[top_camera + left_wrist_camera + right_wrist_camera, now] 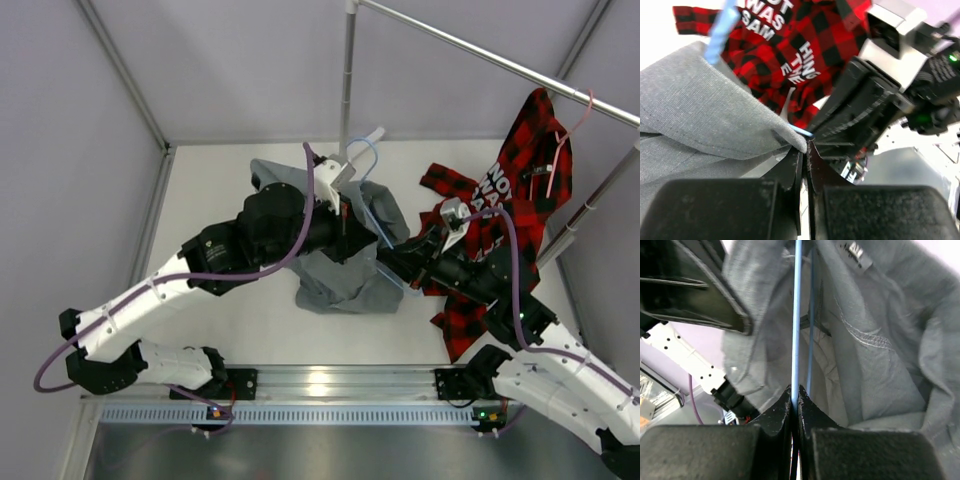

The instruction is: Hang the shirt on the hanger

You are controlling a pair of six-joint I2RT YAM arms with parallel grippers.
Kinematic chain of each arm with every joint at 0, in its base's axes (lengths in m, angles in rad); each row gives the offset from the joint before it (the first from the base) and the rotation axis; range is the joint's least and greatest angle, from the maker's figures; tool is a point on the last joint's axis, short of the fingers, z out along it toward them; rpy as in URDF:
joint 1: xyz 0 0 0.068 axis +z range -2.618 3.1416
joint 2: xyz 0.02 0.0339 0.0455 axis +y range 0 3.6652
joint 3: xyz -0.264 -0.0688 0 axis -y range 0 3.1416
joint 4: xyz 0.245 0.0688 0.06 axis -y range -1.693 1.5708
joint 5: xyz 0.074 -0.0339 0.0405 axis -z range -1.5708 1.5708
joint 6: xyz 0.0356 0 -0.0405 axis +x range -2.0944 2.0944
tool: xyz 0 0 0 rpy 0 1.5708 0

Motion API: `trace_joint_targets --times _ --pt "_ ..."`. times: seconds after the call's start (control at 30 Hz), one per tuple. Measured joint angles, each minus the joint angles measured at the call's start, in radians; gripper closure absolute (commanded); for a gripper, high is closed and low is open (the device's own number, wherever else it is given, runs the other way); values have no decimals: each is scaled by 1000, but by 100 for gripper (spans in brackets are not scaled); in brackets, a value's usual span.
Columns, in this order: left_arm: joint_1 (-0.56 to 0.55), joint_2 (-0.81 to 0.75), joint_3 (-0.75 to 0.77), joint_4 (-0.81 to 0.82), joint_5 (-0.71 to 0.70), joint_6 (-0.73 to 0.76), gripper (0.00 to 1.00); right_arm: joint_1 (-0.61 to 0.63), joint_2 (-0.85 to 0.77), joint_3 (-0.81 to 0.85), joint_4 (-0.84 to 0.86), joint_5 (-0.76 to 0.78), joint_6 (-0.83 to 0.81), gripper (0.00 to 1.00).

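Observation:
The grey-green shirt (335, 275) hangs bunched at mid table, draped over the light-blue wire hanger (366, 153), whose hook sticks up above the cloth. My left gripper (352, 222) is shut on an edge of the shirt (715, 115) at its fingertips (806, 146). My right gripper (392, 258) is shut on a wire of the hanger (796, 315), pinched between its fingertips (795, 396) inside the open shirt (880, 340). The two grippers are close together, almost touching. In the left wrist view the hanger (720, 30) shows above the cloth.
A red-and-black plaid shirt (500, 215) hangs on a pink hanger (570, 125) from a metal rail (500, 62) at the right. It also shows in the left wrist view (790, 45). A vertical pole (348, 75) stands behind the shirt. Walls close the left and back.

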Motion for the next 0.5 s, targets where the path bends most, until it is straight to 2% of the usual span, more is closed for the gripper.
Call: trace_joint_targets --times 0.17,0.27,0.43,0.5 --pt "1 3 67 -75 80 44 100 1 4 -25 40 95 18 100" --pt "0 22 164 -160 85 75 100 1 -18 -95 117 162 33 100" --pt "-2 119 460 -349 -114 148 100 2 -38 -138 255 175 57 100" --pt "1 144 532 -388 -158 179 95 5 -46 -138 311 175 65 100"
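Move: Both hands are already loaded: the left pinches an edge of the grey shirt, the right holds the blue hanger by one shoulder. The hanger's neck lies about 7 cm ahead of the left hand, 3 cm to its left and slightly higher. From the right hand, the pinched shirt edge is some 3 cm left, 7 cm up and about level front to back. The red checked shirt spreads roughly 25 cm ahead of the right hand, 28 cm to its right and well below. Keeping its pinch on the grey shirt's edge, the left hand eases back about 2 cm, then pulls the cloth up some 8 cm and left 4, swinging forward again and tipping its fingers up, away from the right hand. The right hand keeps the hanger's shoulder pinched, shifts a little forward and right, dips slightly, then rises about 3 cm while rolling and turning clockwise. ##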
